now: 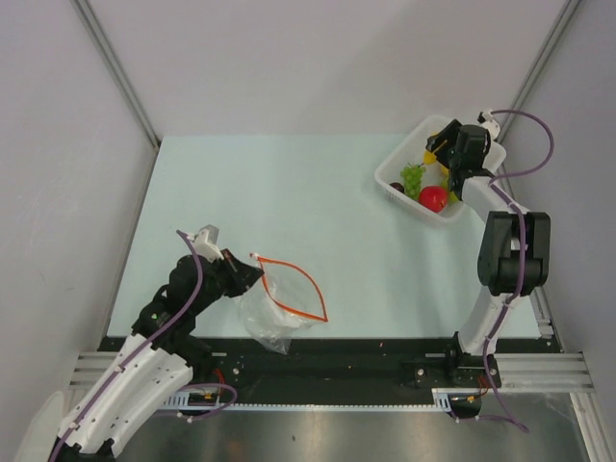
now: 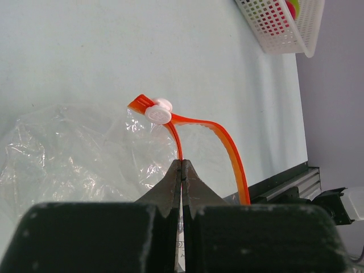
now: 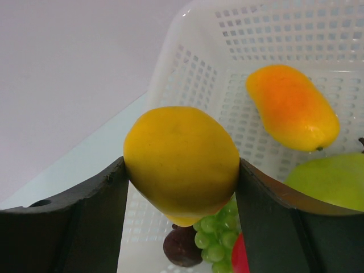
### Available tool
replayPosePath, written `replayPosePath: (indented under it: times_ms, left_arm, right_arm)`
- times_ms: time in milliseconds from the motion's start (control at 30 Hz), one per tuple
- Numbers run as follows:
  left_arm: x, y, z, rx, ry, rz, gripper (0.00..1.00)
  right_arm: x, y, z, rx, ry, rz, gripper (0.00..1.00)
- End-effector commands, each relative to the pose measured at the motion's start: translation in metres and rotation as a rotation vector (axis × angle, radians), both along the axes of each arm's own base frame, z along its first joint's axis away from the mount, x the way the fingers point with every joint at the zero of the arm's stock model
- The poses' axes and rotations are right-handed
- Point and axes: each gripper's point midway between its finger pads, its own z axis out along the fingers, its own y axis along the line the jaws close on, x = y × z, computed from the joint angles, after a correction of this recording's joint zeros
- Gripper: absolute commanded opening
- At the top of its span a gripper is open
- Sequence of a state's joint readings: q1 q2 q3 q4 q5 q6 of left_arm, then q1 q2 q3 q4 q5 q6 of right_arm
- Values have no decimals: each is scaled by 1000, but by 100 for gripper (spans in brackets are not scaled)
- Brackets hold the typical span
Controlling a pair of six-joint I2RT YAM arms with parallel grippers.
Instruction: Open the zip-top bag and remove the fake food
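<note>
The clear zip-top bag (image 1: 271,313) lies crumpled at the near left, its orange-red zip strip (image 2: 230,151) spread in an open loop with a white slider (image 2: 159,111) at one end. My left gripper (image 2: 182,162) is shut on one side of that strip. At the far right my right gripper (image 3: 182,166) hangs over the white basket (image 1: 393,169), shut on a yellow pear (image 3: 177,142). Other fake food lies in the basket: an orange-yellow oval fruit (image 3: 291,108), a green fruit (image 3: 333,182), green grapes (image 3: 219,236), a red apple (image 1: 433,198).
A dark purple fruit (image 3: 182,247) also sits in the basket. The basket stands close to the right wall. A metal rail (image 1: 337,351) runs along the table's near edge, just below the bag.
</note>
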State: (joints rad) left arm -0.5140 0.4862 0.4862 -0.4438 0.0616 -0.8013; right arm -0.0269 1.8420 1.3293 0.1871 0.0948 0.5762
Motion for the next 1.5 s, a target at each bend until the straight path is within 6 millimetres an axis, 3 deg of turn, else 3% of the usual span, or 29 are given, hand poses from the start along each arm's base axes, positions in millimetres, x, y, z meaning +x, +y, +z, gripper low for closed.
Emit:
replayPosePath:
  times_ms: [0,200,367,633,733,767,800,867,967,1200,1267,1300,1400,1433,1467]
  left_arm:
    - [1,-1,9,0,-45,-19,0]
    - [2,0,11,13,-46,-17,0]
    - [1,1,10,15,-44,-16,0]
    - [0,1,9,5,-39,-11,0]
    - [0,3,11,8,-40,-4,0]
    - [0,5,11,12,-44,6,0]
    - [0,6,10,18,-39,11,0]
    - [0,9,11,19,-35,32,0]
    - [1,12,10,22,-15,57,0]
    - [20,28,26,62,-39,182,0]
    - [26,31,29,79,-41,207,0]
    - [33,34,30,100,-34,231,0]
    - [46,39,34,122,-33,280,0]
    - [53,43,29,142,-16,312,0]
    - [59,43,32,133,-26,327,0]
  right_arm:
    - [28,-7,6,-17,-17,-2,43]
    - [52,-11,-31,-10,134,15,55]
    - [59,-9,-39,-12,204,39,77]
    - [37,-11,-32,-15,226,19,94]
    - [23,-11,-23,-13,233,19,94]
    - [18,-8,-8,-12,210,25,95]
    - [8,-6,-18,-3,240,27,95]
    - [-7,8,3,36,191,62,94]
    - [-31,29,-3,44,222,99,94]
    - [-97,129,22,-104,237,325,95]
    - [-116,146,14,-125,265,381,95]
    - [-128,165,17,-128,258,438,95]
    - [-161,188,18,-145,253,535,94]
    - [-175,200,27,-149,228,579,95]
    - [-188,205,17,-160,250,610,95]
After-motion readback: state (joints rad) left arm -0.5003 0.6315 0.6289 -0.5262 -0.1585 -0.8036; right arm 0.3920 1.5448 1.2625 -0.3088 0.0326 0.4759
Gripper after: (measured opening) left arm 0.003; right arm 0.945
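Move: Inside the white basket, the right hand already holds the yellow fruit, bound for open floor about 5 cm ahead, 2 cm to its right and 9 cm below. At that depth the mango lies 2 cm ahead and 8 cm right of this hand, the green fruit 6 cm back and 8 cm right, the grapes some 5 cm back and 4 cm left. From the left hand, that floor spot is roughly 42 cm ahead, 55 cm right and 7 cm below. Reaching forward about 6 cm and sinking beside the mango, the right hand tips farther down, opens wider and lets go of the yellow fruit, then draws back and up and swings some 20 cm left out over the basket's rim, turning counter-clockwise. Late on, the left hand, still pinching the bag's orange zip edge, pulls it forward and left a few centimetres. ##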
